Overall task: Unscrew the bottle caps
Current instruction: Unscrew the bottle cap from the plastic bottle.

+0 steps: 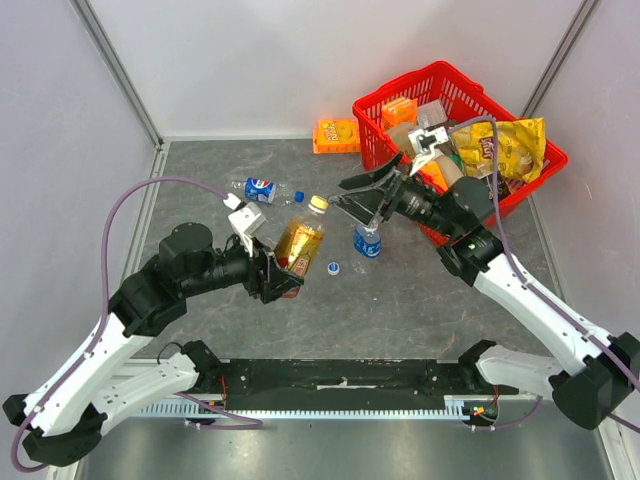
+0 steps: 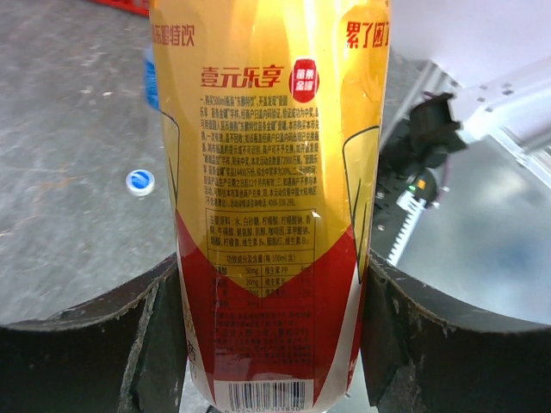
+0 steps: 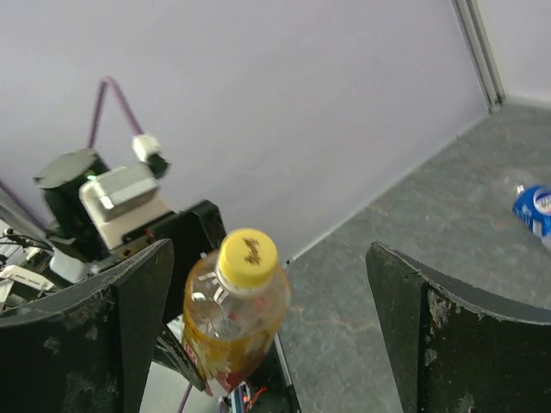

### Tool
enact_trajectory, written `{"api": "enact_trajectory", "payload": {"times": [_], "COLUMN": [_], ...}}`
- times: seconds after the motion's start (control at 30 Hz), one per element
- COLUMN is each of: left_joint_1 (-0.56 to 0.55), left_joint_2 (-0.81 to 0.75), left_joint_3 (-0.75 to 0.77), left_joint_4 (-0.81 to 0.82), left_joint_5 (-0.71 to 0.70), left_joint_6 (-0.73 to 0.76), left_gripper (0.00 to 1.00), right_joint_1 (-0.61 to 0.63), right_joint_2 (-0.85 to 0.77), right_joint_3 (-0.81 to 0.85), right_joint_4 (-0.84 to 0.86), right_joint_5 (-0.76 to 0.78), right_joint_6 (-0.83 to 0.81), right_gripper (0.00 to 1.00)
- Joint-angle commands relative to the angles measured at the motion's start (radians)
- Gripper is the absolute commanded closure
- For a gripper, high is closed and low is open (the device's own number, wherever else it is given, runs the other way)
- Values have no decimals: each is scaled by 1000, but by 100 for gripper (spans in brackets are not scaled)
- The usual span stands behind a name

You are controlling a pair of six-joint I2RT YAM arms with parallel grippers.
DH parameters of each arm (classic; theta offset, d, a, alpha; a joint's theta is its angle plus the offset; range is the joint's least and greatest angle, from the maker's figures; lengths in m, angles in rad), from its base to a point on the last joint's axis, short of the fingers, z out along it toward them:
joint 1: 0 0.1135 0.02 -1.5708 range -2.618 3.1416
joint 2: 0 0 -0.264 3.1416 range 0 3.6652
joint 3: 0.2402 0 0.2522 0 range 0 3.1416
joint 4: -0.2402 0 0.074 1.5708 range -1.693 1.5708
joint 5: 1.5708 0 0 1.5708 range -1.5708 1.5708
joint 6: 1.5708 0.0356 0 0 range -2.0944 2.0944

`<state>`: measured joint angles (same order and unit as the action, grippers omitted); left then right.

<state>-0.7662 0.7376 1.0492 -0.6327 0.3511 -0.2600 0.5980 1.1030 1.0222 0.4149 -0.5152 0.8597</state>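
My left gripper (image 1: 283, 274) (image 2: 271, 340) is shut on the lower body of the amber bottle (image 1: 299, 243) (image 2: 271, 172), which has a yellow-red label, and holds it tilted above the table. Its yellow cap (image 1: 318, 204) (image 3: 247, 256) is on. My right gripper (image 1: 346, 196) (image 3: 269, 284) is open, jaws wide either side of the yellow cap without touching it. A clear blue-labelled bottle (image 1: 367, 241) lies just right of the amber one. Another (image 1: 262, 189) (image 3: 534, 208) lies behind, a blue cap (image 1: 298, 196) at its neck end. A whitish-blue cap (image 1: 333, 267) (image 2: 139, 181) lies loose on the table.
A red basket (image 1: 455, 73) of snack packs stands at the back right, right behind my right arm. An orange box (image 1: 336, 134) lies against the back wall. Grey walls close off the left, back and right sides.
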Motion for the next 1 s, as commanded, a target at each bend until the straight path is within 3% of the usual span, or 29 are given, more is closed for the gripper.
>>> {"api": "enact_trajectory", "payload": {"times": [0.0, 0.17, 0.5, 0.97], "left_joint_1": [-2, -2, -2, -2], "left_joint_2": [8, 43, 129, 160], "left_joint_3": [66, 77, 66, 58], "left_joint_4": [-54, -113, -159, -160], "left_joint_5": [-202, -319, -394, -368], "left_joint_6": [53, 65, 70, 80], "left_gripper": [98, 98, 98, 98], "right_joint_1": [-3, -3, -3, 11], "right_joint_2": [61, 115, 268, 379], "right_joint_3": [36, 41, 16, -1], "right_joint_4": [-58, -36, 108, 262], "right_joint_5": [30, 15, -57, -62], "right_joint_6": [50, 93, 236, 352], "right_gripper": [2, 2, 2, 25]}}
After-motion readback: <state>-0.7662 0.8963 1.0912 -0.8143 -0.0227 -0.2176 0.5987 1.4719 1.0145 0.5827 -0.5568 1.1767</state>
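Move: The yellow cap of the amber bottle, still held in the left fingers, lies about 7 cm to the right hand's left, roughly 1 cm back and 3 cm lower. From the right hand the upright blue-label bottle is 3 cm ahead, 1 cm right; the loose cap is 2 cm ahead, 6 cm left, both far below on the table. From the left hand the yellow cap is about 7 cm ahead, 3 cm right and 12 cm up. Down some 10 cm, with about 6 cm forward and 6 cm left, the right hand follows the yellow cap, its fingers tipping some 25 degrees to point nearly level; wide open, they begin to narrow around it late on. The left hand keeps its grip, carrying the bottle down, forward and a little left while turning counter-clockwise and lifting its left side. ##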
